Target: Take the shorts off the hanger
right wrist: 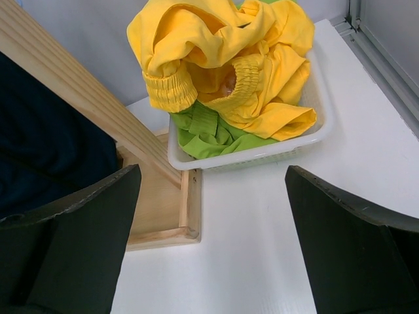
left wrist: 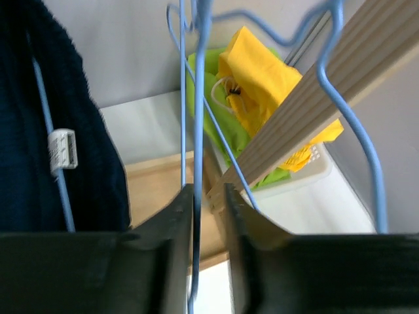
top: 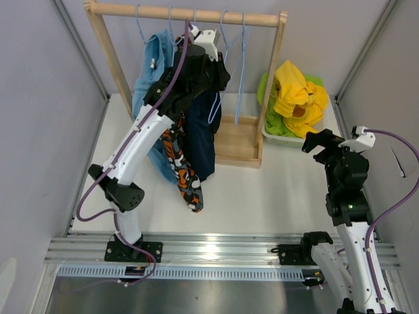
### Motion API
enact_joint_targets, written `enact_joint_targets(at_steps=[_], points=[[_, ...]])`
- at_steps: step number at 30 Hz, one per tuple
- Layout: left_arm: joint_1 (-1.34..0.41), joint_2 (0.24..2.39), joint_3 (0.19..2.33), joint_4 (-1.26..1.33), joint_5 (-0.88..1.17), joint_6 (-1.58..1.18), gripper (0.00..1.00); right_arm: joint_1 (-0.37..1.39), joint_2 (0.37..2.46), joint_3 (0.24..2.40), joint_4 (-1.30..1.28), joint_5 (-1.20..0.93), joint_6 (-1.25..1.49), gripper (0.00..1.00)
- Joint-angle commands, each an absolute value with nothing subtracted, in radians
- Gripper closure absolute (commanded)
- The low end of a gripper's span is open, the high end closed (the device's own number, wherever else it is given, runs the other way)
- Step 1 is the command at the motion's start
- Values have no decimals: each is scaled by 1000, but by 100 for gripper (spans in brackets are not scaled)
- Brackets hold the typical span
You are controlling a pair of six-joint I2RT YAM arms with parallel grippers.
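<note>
Light blue shorts (top: 149, 65), navy shorts (top: 201, 140) and orange-black-white camouflage shorts (top: 186, 175) hang from blue wire hangers on the wooden rack (top: 190, 13). The yellow shorts (top: 296, 95) lie on the lime green shorts (top: 278, 124) in a white basket (top: 270, 135). My left gripper (top: 219, 69) is up among the hangers beside the navy shorts (left wrist: 26, 131). Its jaws (left wrist: 209, 196) stand a narrow gap apart, with a blue hanger wire (left wrist: 198, 131) between them against the left finger. My right gripper (top: 317, 140) is wide open and empty (right wrist: 213, 171), raised in front of the basket (right wrist: 314, 140).
Two empty blue hangers (top: 242, 65) hang at the rack's right end. The rack's right post (right wrist: 85, 104) and wooden base (right wrist: 163, 209) stand just left of the basket. Metal frame walls close in both sides of the white table.
</note>
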State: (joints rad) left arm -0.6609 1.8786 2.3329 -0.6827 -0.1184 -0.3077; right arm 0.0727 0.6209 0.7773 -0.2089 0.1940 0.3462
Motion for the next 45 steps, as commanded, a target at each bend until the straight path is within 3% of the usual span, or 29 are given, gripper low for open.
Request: enact_joint_targets(at_steps=[1,7,14,36,45], points=[[-670,1718,2270,-666,-100,-319,64,78,614,773,-178,193,345,1],[-676,1562,2145,-687,-60,-267,47,78,609,773,-184,195,348,1],[-675,1427,2068,-663,-97,-215,39,78,606,773,-187,198,348,1],[-603,1660,2158,-658,-304,-164,43,78,595,773,-196,199,344,1],[-603,1591,2112,-634,-247,-201,43,80,611,764,-183,199,345,0]])
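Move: The navy shorts' hanger is the next target, about 8 cm left of the left gripper and 3 cm ahead, near its height. The empty hanger just hung up lies about 3 cm ahead, its wire still between the fingers; the other empty hanger is some 6 cm right and 3 ahead. The patterned shorts hang about 14 cm left, 2 ahead and 14 below. From the right gripper, the navy hanger is roughly 38 cm left, 16 ahead and 10 above. Open the left gripper further, to a bit over half, and slip off the empty hanger's wire by drawing about 12 cm back, rising some 10 cm and shifting left. Then reach forward and down again by nearly as much, turning a little counter-clockwise, to bring the open fingers in beside the navy shorts' hanger, without closing. ##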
